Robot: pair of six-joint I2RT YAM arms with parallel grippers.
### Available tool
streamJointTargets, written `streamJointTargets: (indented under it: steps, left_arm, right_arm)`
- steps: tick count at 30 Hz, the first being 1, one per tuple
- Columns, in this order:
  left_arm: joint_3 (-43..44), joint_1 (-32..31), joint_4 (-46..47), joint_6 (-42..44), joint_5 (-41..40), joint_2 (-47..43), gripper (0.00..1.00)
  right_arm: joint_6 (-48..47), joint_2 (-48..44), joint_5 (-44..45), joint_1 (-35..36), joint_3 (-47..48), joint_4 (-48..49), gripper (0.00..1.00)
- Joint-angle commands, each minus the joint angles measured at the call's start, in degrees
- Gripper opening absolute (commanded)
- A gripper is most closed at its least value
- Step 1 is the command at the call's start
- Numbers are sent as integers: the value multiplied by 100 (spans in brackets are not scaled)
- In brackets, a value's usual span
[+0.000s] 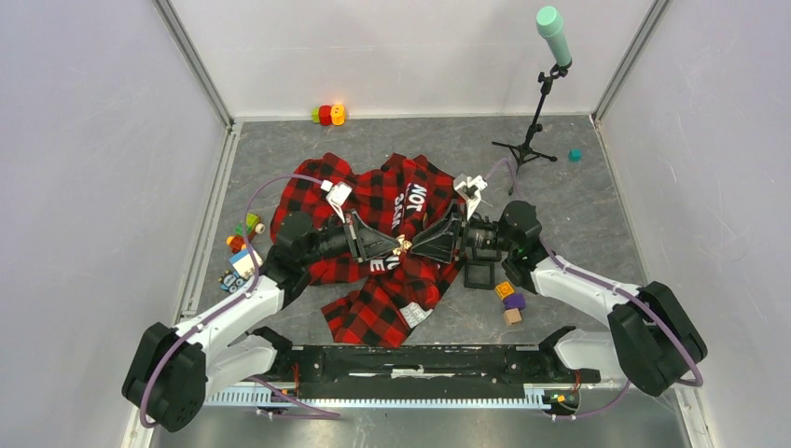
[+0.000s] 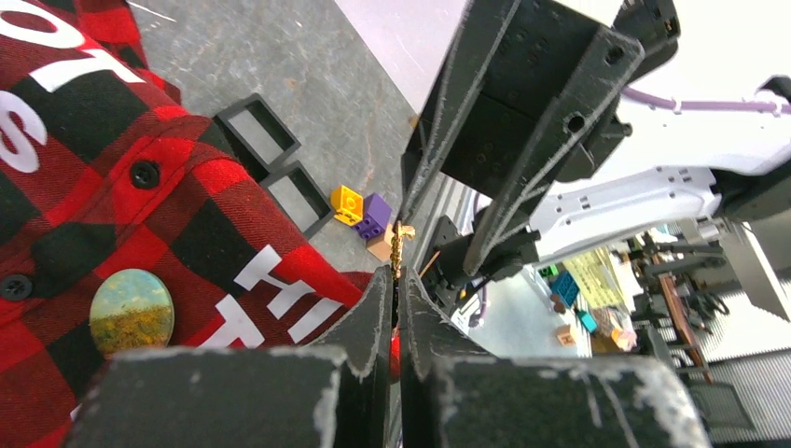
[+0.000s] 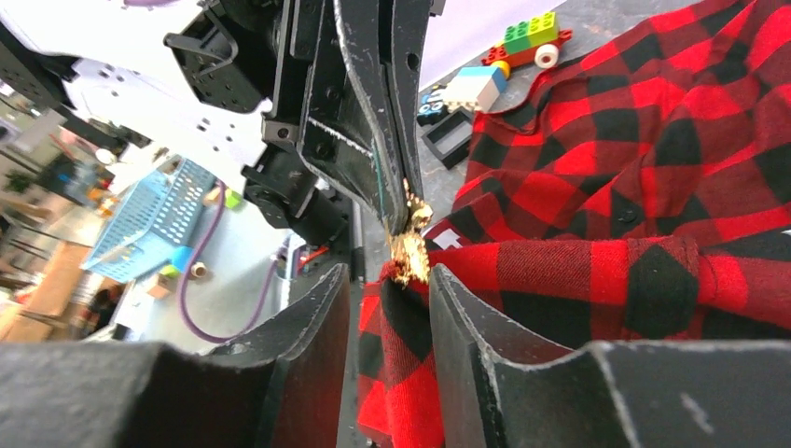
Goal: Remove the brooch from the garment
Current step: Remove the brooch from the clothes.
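Note:
The red-and-black check garment (image 1: pixel 373 201) lies crumpled mid-table, white letters showing. Both grippers meet above its middle. My left gripper (image 1: pixel 395 246) (image 2: pixel 396 273) is shut on a small gold brooch (image 2: pixel 399 245) (image 3: pixel 408 250), which sticks out past its fingertips; a sliver of red cloth shows deeper in the gap. From the right, my right gripper (image 1: pixel 416 245) (image 3: pixel 390 278) stands open. A raised fold of the garment (image 3: pixel 560 280) hangs between its fingers, just under the brooch and against the right-hand finger. A round landscape badge (image 2: pixel 131 310) is pinned on the shirt.
Black square frames (image 1: pixel 480 275) and small blocks (image 1: pixel 510 301) lie right of the shirt. Toy bricks (image 1: pixel 241 247) sit at its left, more bricks (image 1: pixel 328 114) by the back wall. A microphone stand (image 1: pixel 534 131) and a teal block (image 1: pixel 575 155) are at back right.

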Motion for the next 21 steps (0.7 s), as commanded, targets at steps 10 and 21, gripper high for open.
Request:
streamJointTargets:
  steps: [10, 21]
  left_arm:
    - [206, -13, -455, 515, -528, -247, 2]
    - [302, -116, -1031, 1011, -884, -230, 2]
  right_arm:
    - [-1845, -39, 550, 410, -85, -976, 42]
    - [-1892, 395, 599, 502, 192, -1225, 5]
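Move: The left fingers already hold the brooch, its middle only about 1 cm to the right of that hand's point. The right gripper stands open beside it, the brooch roughly 2 cm to its left. Its aim is the cloth hanging from the brooch, about 5 cm below and 1 cm to the left and back. The white label lies some 5 cm back, straight below otherwise by around 20 cm; the nearer black frame is 4 cm ahead, 14 cm right, 21 cm below. Drop the right gripper about 6.5 cm, clear of the brooch and down beside the hanging cloth, tipping its fingers some 10 degrees downward, then narrow them around the cloth just under the brooch. Keep the left pinch on the brooch and ease that hand down about 2 cm, slightly forward and left. ##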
